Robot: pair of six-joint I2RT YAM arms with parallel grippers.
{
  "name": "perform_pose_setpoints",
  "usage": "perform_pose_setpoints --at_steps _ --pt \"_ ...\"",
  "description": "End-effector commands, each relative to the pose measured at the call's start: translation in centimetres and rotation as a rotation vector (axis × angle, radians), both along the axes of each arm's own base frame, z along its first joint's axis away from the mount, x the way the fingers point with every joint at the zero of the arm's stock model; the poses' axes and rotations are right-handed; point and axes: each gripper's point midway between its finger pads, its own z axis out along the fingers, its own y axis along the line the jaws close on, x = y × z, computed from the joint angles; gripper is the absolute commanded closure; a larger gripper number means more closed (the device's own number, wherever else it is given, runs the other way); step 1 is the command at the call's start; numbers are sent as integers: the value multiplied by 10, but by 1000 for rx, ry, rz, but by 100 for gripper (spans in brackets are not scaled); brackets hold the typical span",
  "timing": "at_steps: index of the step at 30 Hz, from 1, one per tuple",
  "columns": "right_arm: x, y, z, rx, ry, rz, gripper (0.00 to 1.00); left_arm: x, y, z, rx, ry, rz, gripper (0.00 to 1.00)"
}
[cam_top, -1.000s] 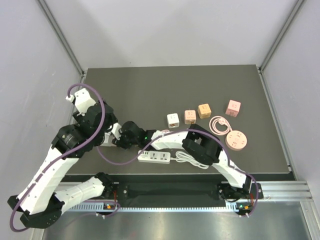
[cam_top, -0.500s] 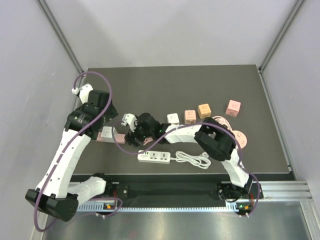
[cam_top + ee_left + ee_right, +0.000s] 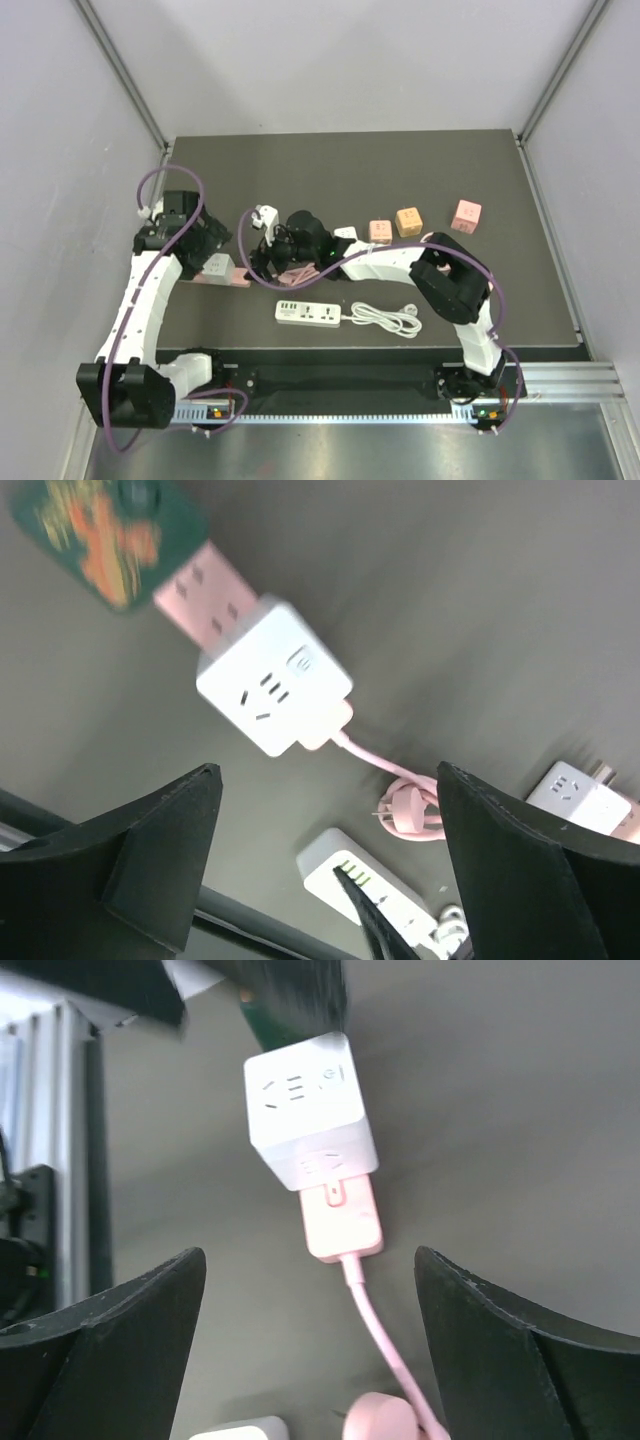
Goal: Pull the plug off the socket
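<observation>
A white cube plug (image 3: 216, 264) sits on a pink socket strip (image 3: 240, 279) at the table's left, the two touching. The left wrist view shows the cube (image 3: 272, 675) with the pink strip (image 3: 205, 585) sticking out beyond it. A pink cord runs from the strip to a loose pink round plug (image 3: 410, 805). In the right wrist view the cube (image 3: 310, 1110) lies over the pink strip end (image 3: 343, 1215). My left gripper (image 3: 207, 243) (image 3: 328, 770) hangs open above them. My right gripper (image 3: 272, 258) (image 3: 310, 1255) is open too, just right of them. Neither touches anything.
A white power strip (image 3: 308, 313) with its coiled white cord (image 3: 385, 318) lies near the front edge. A white cube (image 3: 346, 234), a pink cube (image 3: 380, 231), an orange cube (image 3: 408, 221) and another pink cube (image 3: 466, 215) stand in a row behind.
Both grippers have opened, and the right one has drawn up and away from the cube and pink strip, which now lie on the table. The left arm came down, the right gripper moved right.
</observation>
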Motion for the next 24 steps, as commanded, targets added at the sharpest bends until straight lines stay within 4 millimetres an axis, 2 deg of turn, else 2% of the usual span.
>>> perform_pose_setpoints --at_steps 1,2,4,7,8,10,13,14,17,18,24 --pt "2 14 29 108 43 25 17 9 -8 -5 -124 -55 122 8" --pt "3 16 30 112 44 24 19 7 -9 -15 -137 -28 150 10" --pt "4 17 25 102 55 31 21 5 -8 -22 -156 2 200 10" --pt "4 19 21 98 64 42 26 -3 3 -36 -125 79 315 11" --pt "2 19 16 93 72 59 31 -6 10 -43 -94 106 348 11" --pt "0 22 10 90 82 81 36 -4 9 -50 -96 115 347 11" --pt "-4 27 4 102 107 108 49 2 4 -59 -128 126 363 11" --pt "-4 28 2 105 112 111 57 4 5 -63 -130 132 374 11" --pt "-3 35 -8 98 137 118 67 9 5 -67 -131 133 389 12" --pt "-3 38 -10 96 143 117 67 11 7 -68 -123 130 397 12" --pt "1 52 -28 86 176 100 82 4 14 -80 -99 163 456 12"
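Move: The white cube plug on the pink socket strip lies some 12 cm below the left hand, about 3 cm ahead and 1 cm to its left; the green box sits beyond the plug, about 9 cm farther left and level with it. From the right hand, the strip's cord end is about 6 cm left, 1 cm ahead and 9 cm down, the plug about 10 cm left, 2 cm ahead and 7 cm down. The white power strip's middle is about 10 cm right, 5 cm back and 10 cm below. With its fingers kept wide open, the left hand sinks about 7 cm towards the white cube plug, easing off near the end while it turns some 20 degrees counter-clockwise, until the fingertips come close about the plug's top without a visible grip. The right hand first drifts slightly, then lowers about 5 cm and goes some 3 cm left towards the cord end of the pink socket strip, tipping a little and closing its fingers most of the way on nothing visible. ##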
